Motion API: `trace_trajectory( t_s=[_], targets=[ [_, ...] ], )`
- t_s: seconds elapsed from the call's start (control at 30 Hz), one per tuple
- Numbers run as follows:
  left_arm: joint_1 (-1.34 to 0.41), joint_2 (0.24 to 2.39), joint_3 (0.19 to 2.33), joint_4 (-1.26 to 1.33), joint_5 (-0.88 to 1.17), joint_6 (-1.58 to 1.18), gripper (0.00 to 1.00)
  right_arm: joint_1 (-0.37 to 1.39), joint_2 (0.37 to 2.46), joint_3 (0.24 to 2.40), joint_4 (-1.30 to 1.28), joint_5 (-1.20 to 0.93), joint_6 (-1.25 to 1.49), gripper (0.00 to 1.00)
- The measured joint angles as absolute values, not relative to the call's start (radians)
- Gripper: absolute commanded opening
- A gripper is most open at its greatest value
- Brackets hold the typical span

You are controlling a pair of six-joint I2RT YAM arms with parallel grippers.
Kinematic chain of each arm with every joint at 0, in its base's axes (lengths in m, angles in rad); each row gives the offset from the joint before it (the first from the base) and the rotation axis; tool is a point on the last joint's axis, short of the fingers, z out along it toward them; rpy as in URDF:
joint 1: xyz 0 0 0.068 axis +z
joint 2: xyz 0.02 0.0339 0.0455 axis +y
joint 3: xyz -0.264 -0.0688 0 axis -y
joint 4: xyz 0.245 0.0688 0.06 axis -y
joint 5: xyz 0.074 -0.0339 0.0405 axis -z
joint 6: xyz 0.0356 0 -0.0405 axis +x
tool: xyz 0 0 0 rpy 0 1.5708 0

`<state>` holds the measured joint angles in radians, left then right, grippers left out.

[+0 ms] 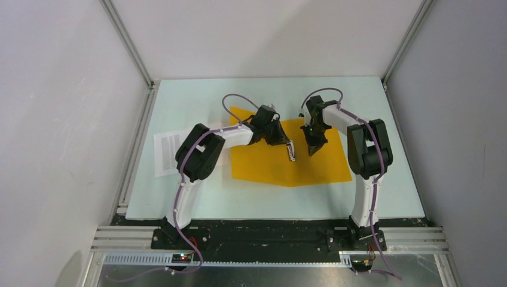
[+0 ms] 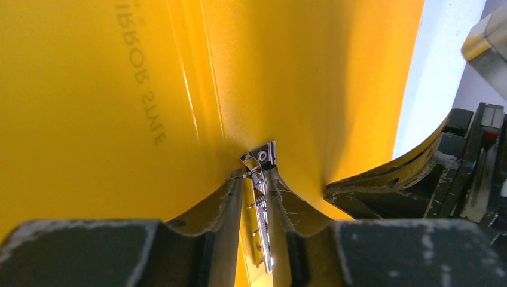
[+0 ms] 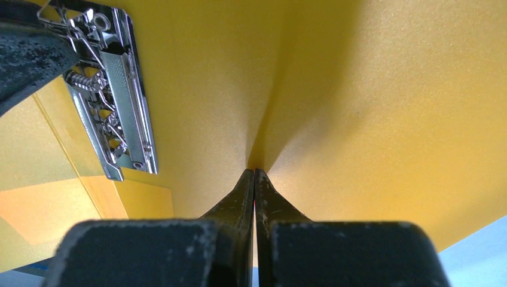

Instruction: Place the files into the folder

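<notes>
The orange-yellow folder (image 1: 317, 161) lies open and flat in the middle of the table. Its metal clip (image 1: 292, 153) sits by the centre fold. My left gripper (image 1: 286, 141) is down at the clip (image 2: 261, 179). The clip's lever stands between the left gripper's (image 2: 255, 172) jaws; the right jaw touches it and a narrow gap shows on the left. My right gripper (image 1: 312, 149) is shut with nothing held, its tips (image 3: 255, 170) against the folder's inner face (image 3: 370, 119), just right of the clip (image 3: 113, 89). The files (image 1: 166, 152), white printed sheets, lie at the table's left, partly under the left arm.
The pale table (image 1: 382, 197) is boxed in by grey walls with aluminium posts (image 1: 128, 45) at the back corners. The two grippers stand close together over the folder, the right one (image 2: 418, 179) showing in the left wrist view.
</notes>
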<state>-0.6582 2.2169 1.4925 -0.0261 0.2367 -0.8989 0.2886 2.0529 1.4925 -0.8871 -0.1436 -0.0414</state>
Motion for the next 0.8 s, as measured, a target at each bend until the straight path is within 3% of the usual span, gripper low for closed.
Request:
trace_trajectory(
  t_s=[0.2, 0.43, 0.8],
  targets=[
    [-0.66, 2.216, 1.49, -0.039, 0.212, -0.902, 0.15, 0.29, 2.054, 1.516, -0.885, -0.147, -0.026, 0.0],
    [-0.661, 2.216, 1.489, -0.04, 0.207, -0.916, 0.08, 0.316, 2.045, 1.544, -0.881, -0.185, -0.028, 0.2],
    [-0.665, 2.216, 1.489, -0.041, 0.192, -0.995, 0.02, 0.452, 1.809, 1.409, -0.725, -0.188, -0.018, 0.32]
  ],
)
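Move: The metal clip is what both my hands work on. Its middle lies about 3 cm back from my left fingertips, 1 cm to their right and barely lower; they already straddle its forward end. From my shut right fingertips, its middle is some 7 cm left, 3 cm ahead, about level. The middle of the folder's left half lies roughly 12 cm left and 2 cm back of my left hand; the right half's middle is 3 cm right and 1 cm ahead of my right fingertips. I keep my left hand at the clip's forward end, sinking only a touch, and close its partly open fingers almost fully to pinch the small wire lever there. Meanwhile my right hand comes free of the folder's right half, first easing a centimetre forward, then swinging about 7.5 cm left and as far up, above the clip, tipping its fingers forward some 15 degrees and opening them about a third. ##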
